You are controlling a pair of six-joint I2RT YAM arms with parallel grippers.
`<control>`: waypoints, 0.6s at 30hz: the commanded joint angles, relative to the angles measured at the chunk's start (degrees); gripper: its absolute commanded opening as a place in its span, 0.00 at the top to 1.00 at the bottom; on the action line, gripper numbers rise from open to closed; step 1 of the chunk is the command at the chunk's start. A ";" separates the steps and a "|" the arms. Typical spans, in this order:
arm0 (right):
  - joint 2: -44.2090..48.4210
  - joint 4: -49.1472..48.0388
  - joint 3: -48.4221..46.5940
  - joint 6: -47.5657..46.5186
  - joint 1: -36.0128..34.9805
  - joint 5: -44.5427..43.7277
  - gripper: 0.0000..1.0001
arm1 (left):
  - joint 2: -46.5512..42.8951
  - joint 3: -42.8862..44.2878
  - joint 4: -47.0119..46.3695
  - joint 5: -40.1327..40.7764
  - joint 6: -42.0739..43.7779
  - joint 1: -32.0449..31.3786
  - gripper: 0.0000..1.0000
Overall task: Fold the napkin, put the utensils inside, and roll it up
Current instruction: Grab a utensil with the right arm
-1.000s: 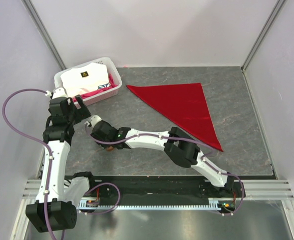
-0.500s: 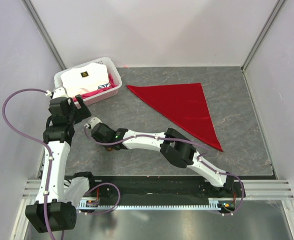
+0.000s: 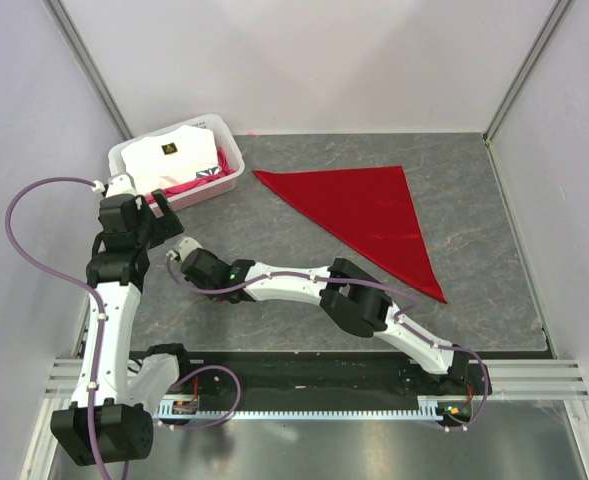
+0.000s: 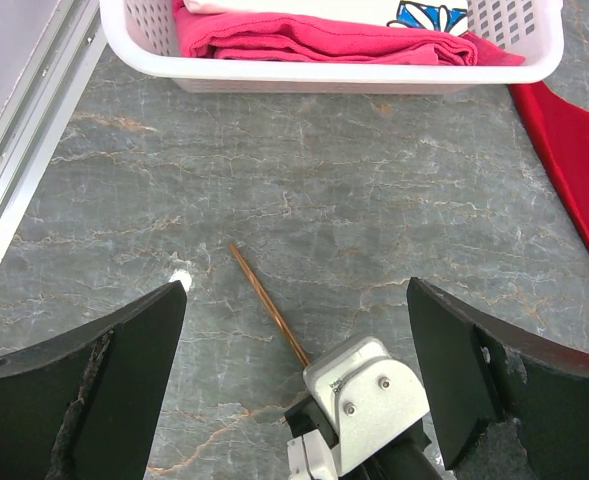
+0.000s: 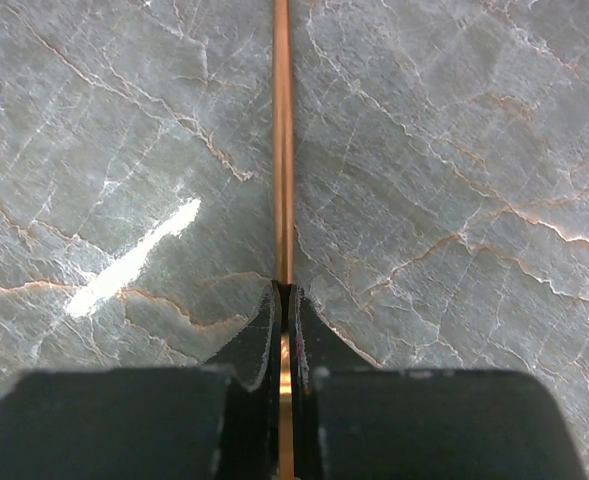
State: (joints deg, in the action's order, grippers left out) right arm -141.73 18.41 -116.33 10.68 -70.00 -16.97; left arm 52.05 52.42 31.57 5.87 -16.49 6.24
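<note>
The red napkin (image 3: 364, 212) lies folded into a triangle at the middle right of the table; its corner (image 4: 576, 150) shows in the left wrist view. The thin brown chopsticks lie flat on the grey table, and my right gripper (image 5: 285, 292) is shut on them, jaws pinching the pair. From above, the right gripper (image 3: 177, 258) is low at the table's left side. My left gripper (image 3: 164, 228) hangs open well above it, its fingers (image 4: 84, 390) spread wide.
A white basket (image 3: 229, 170) with white and pink fabric stands at the back left, its front wall (image 4: 344, 72) close ahead of the left gripper. The table's left edge rail (image 4: 19, 190) runs beside it. The right arm stretches across the front of the table.
The right gripper has lowered a little and closed its jaws on the chopsticks. The left arm and the napkin have not moved.
</note>
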 commanded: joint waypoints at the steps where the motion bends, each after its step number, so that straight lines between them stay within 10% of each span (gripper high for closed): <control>1: 0.57 0.66 4.42 0.83 0.21 -3.50 1.00 | -1.16 0.31 -2.04 -0.16 -0.65 -0.18 0.00; 18: 30.61 -11.64 44.76 2.08 3.81 -10.80 1.00 | -1.25 -0.04 -2.66 -3.75 -0.38 -0.18 0.00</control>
State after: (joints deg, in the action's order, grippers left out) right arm -118.32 7.77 -77.41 14.26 -68.86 -24.80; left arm 51.81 52.42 31.48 4.16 -16.49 6.24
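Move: The right fingers are already shut on the wooden utensil's handle, close above the table; its round end is roughly 4 cm back and 3 cm to the right of them. From this hand the middle of the folded red napkin lies about 38 cm to the right and 16 cm ahead, the white basket some 26 cm ahead and 8 cm to the left. From the idle left hand the napkin is about 47 cm right, 10 cm ahead and 21 cm below. Keeping its shut grip on the utensil's handle, the right hand starts from rest and sweeps to the right with growing speed, about 13 cm, skimming low over the table towards the red napkin's side and gaining no height. On the way it eases back a little, just over a centimetre, and turns some 10 degrees clockwise, while the fingers stay closed and the handle still points out ahead of them. ##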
